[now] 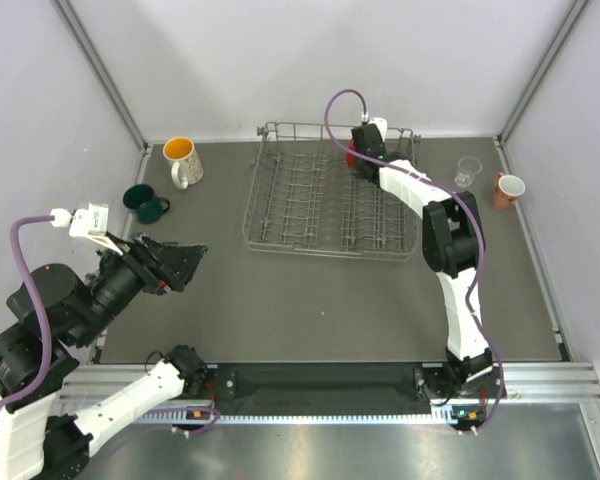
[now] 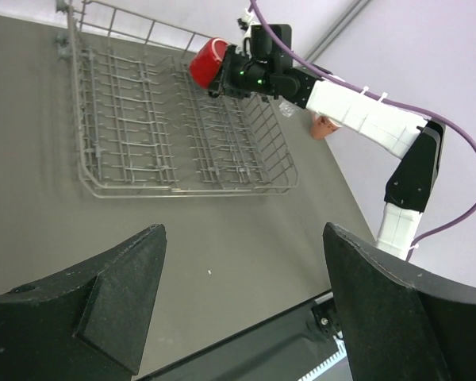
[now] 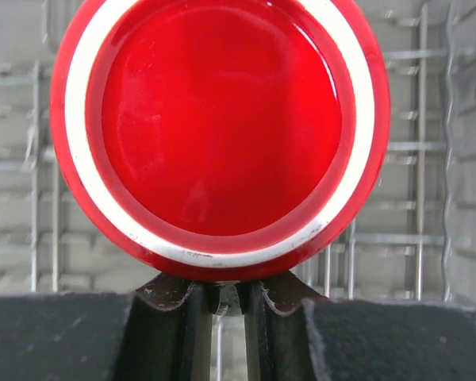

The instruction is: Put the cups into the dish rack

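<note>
My right gripper (image 1: 362, 150) is shut on the red mug (image 1: 351, 155) and holds it above the far right part of the grey wire dish rack (image 1: 280, 243). In the right wrist view the mug's red base with a white ring (image 3: 220, 131) fills the frame, and the gripper (image 3: 228, 295) is closed just below it. The rack wires (image 3: 428, 190) show behind. My left gripper (image 1: 185, 262) is open and empty over the table's left side, also seen in the left wrist view (image 2: 244, 238). That view shows the red mug (image 2: 209, 61) over the rack (image 2: 174, 127).
The white speckled mug with orange inside (image 1: 183, 160) and the dark green mug (image 1: 145, 203) stand left of the rack. The clear glass (image 1: 467, 172) and the salmon-pink mug (image 1: 507, 189) stand at the right, near the wall.
</note>
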Controlling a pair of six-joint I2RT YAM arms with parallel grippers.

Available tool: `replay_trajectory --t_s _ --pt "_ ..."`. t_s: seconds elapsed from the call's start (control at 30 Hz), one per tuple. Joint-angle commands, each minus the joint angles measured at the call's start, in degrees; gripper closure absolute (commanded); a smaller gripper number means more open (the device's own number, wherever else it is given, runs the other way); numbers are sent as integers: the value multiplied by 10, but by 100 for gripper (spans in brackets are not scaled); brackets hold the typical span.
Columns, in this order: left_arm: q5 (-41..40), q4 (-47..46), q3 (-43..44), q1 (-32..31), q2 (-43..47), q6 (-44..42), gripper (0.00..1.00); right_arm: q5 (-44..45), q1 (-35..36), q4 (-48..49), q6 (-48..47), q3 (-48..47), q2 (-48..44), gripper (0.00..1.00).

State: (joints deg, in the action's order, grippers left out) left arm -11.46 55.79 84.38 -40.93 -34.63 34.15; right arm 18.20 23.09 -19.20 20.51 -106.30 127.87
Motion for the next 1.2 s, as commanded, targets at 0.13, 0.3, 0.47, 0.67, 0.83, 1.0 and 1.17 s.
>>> replay_trajectory --t_s 0.13,0.3,0.47,0.67,0.83,1.0,1.17 --pt "-34 21 2 -1 5 1 17 19 -25 68 -15 -113 47 100" --pt "-55 20 -11 0 23 24 18 12 -31 60 -14 -137 75 100" --pt "-62 15 -24 0 29 30 18 11 -31 56 -11 -157 93 100" --pt "-55 19 -22 0 18 26 18 10 -31 52 -10 -165 108 100" --pt "-61 26 -17 0 20 31 18 11 -31 51 -7 -166 117 100" --pt "-60 30 -17 -1 21 38 19 -3 -31 44 -5 -181 128 97" --pt "-58 31 -17 -1 21 47 20 -18 -31 31 1 -198 142 88"
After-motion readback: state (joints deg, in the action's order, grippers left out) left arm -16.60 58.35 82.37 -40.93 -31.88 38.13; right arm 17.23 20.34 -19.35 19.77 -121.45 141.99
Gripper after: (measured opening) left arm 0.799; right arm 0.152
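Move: The red mug is already in the right hand, over the back of the dish rack. The free spot it is going to lies about 8 cm ahead of that hand, 1 cm right and 5 cm lower. The rack's back rail runs some 12 cm straight ahead, its back right corner 14 cm to the right at that same depth. The clear glass stands about level with the hand, 30 cm right. From the left hand the spot lies roughly 50 cm ahead, 33 cm right and 38 cm below. The red mug, bottom facing the wrist, stays pinched by its handle in the right fingers and is carried about 5 cm forward towards the rack's back rail, mostly early on, edging slightly right. It is also lowered some 4 cm in among the wires, the wrist keeping its slant. The empty left hand, fingers still wide, eases about 2 cm left and slightly down, well clear of the rack. ##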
